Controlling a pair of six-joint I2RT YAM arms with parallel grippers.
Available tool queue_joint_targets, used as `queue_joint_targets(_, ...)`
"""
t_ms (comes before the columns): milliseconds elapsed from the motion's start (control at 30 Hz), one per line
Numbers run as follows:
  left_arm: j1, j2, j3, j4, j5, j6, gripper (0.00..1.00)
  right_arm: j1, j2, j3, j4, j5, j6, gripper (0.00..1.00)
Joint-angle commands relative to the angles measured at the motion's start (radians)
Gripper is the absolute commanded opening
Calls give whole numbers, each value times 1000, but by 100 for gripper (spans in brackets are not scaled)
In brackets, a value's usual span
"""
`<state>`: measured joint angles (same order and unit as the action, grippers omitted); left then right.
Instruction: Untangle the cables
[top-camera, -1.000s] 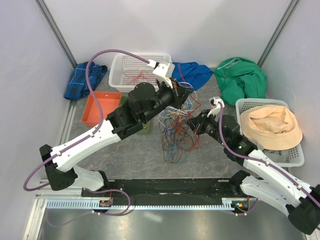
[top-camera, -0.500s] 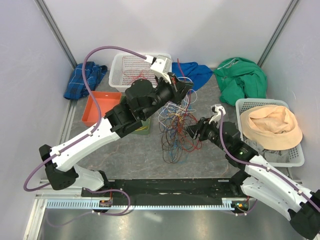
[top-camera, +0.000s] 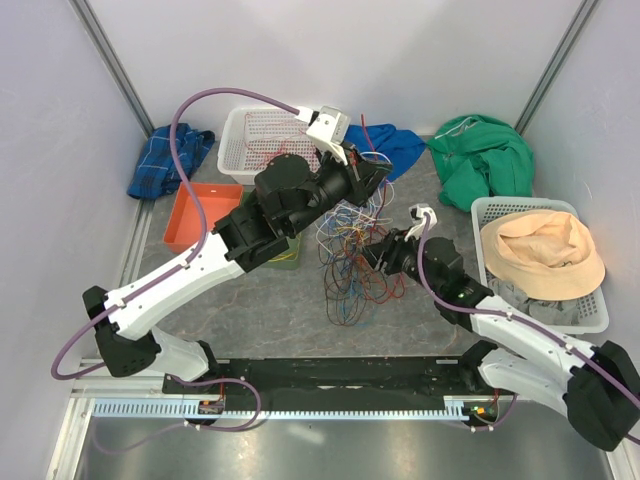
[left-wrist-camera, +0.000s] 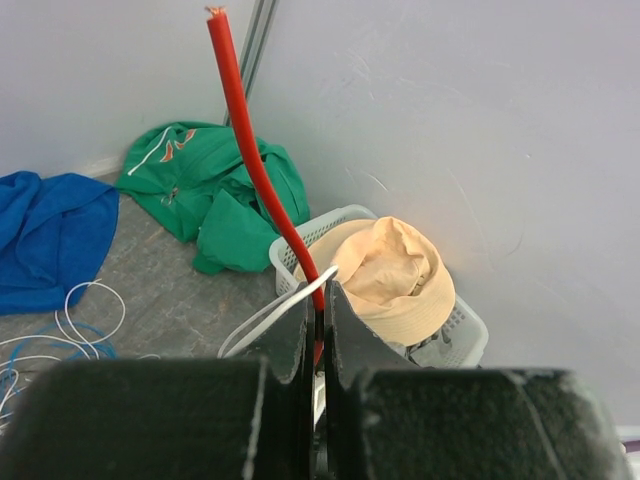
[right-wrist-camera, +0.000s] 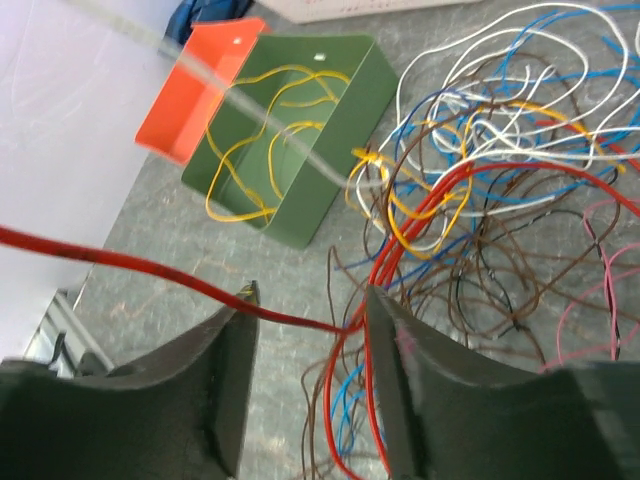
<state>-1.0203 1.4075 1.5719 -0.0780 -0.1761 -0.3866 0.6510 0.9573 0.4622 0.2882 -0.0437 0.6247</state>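
The cables (top-camera: 350, 262) lie as a tangle of red, blue, brown, white and yellow strands on the grey table between the arms. My left gripper (top-camera: 376, 176) hangs above the tangle's far side. In the left wrist view it (left-wrist-camera: 318, 292) is shut on a red cable (left-wrist-camera: 256, 165) that sticks up past the fingertips, and a white cable (left-wrist-camera: 270, 315) runs beside the jaws. My right gripper (top-camera: 374, 256) sits low at the tangle's right edge. In the right wrist view it (right-wrist-camera: 310, 305) stands open, with a taut red cable (right-wrist-camera: 150, 268) crossing between its fingers (right-wrist-camera: 228, 370). The tangle (right-wrist-camera: 490, 170) spreads beyond.
A green bin (right-wrist-camera: 300, 200) holding yellow cables stands beside an orange bin (top-camera: 200, 215), left of the tangle. At the back are a white basket (top-camera: 262, 135), a plaid cloth (top-camera: 160, 160), a blue cloth (top-camera: 398, 147) and a green garment (top-camera: 485, 155). On the right, a basket (top-camera: 590, 318) holds a tan hat (top-camera: 542, 252).
My right gripper has opened and sunk lower at the tangle's edge. The left gripper, still shut on the red cable, has risen a little.
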Motion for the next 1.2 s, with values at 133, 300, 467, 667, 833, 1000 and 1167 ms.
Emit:
queue_joint_targets(133,3,-18,-28,11,14,-28,2,1,45,13,145,152,0,0)
queue_joint_targets(300,6,-61,-128,6,-115,-6,2,1,-80,159,-91,250,-46,0)
queue_joint_targets(467,74,-68,-211,-26,-137,-83,22,1,-155,444,-378,338,-124,0)
queue_joint_targets(667,138,-85,-323,-60,-118,-187,100,1,-123,782,-578,375,-149,0)
queue_joint_targets(833,158,-123,-398,-43,-96,-206,100,1,-54,924,-664,375,-163,0)
queue_joint_targets(1000,160,-228,-518,147,-31,-173,99,1,12,948,-724,338,-157,0)
queue_joint_targets(1167,160,-349,-665,424,71,-124,100,1,63,914,-733,315,-145,0)
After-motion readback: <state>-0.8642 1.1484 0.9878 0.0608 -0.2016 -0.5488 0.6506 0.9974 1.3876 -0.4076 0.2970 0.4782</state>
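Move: The right gripper, jaws open, has the taut red cable about 2 cm ahead and a centimetre to its right, at its own height. The tangle's middle lies some 7 cm ahead and 14 cm below, and the green tray roughly 19 cm ahead, 22 cm left. The left gripper holds the red cable's upper part; from there the strand at the right jaws is about 28 cm below, and the tangle's middle 3 cm ahead, 2 cm left and 41 cm down. Ease the right gripper 2 cm forward and pinch the red cable, then pull it fast up about 30 cm and some 8 cm to the right, swinging the fingers clockwise, before easing back down 5 cm. As it climbs, open the left gripper to let go of the cable, sink it about 18 cm towards the tangle while drifting left, then raise it 4 cm, still wide open. ##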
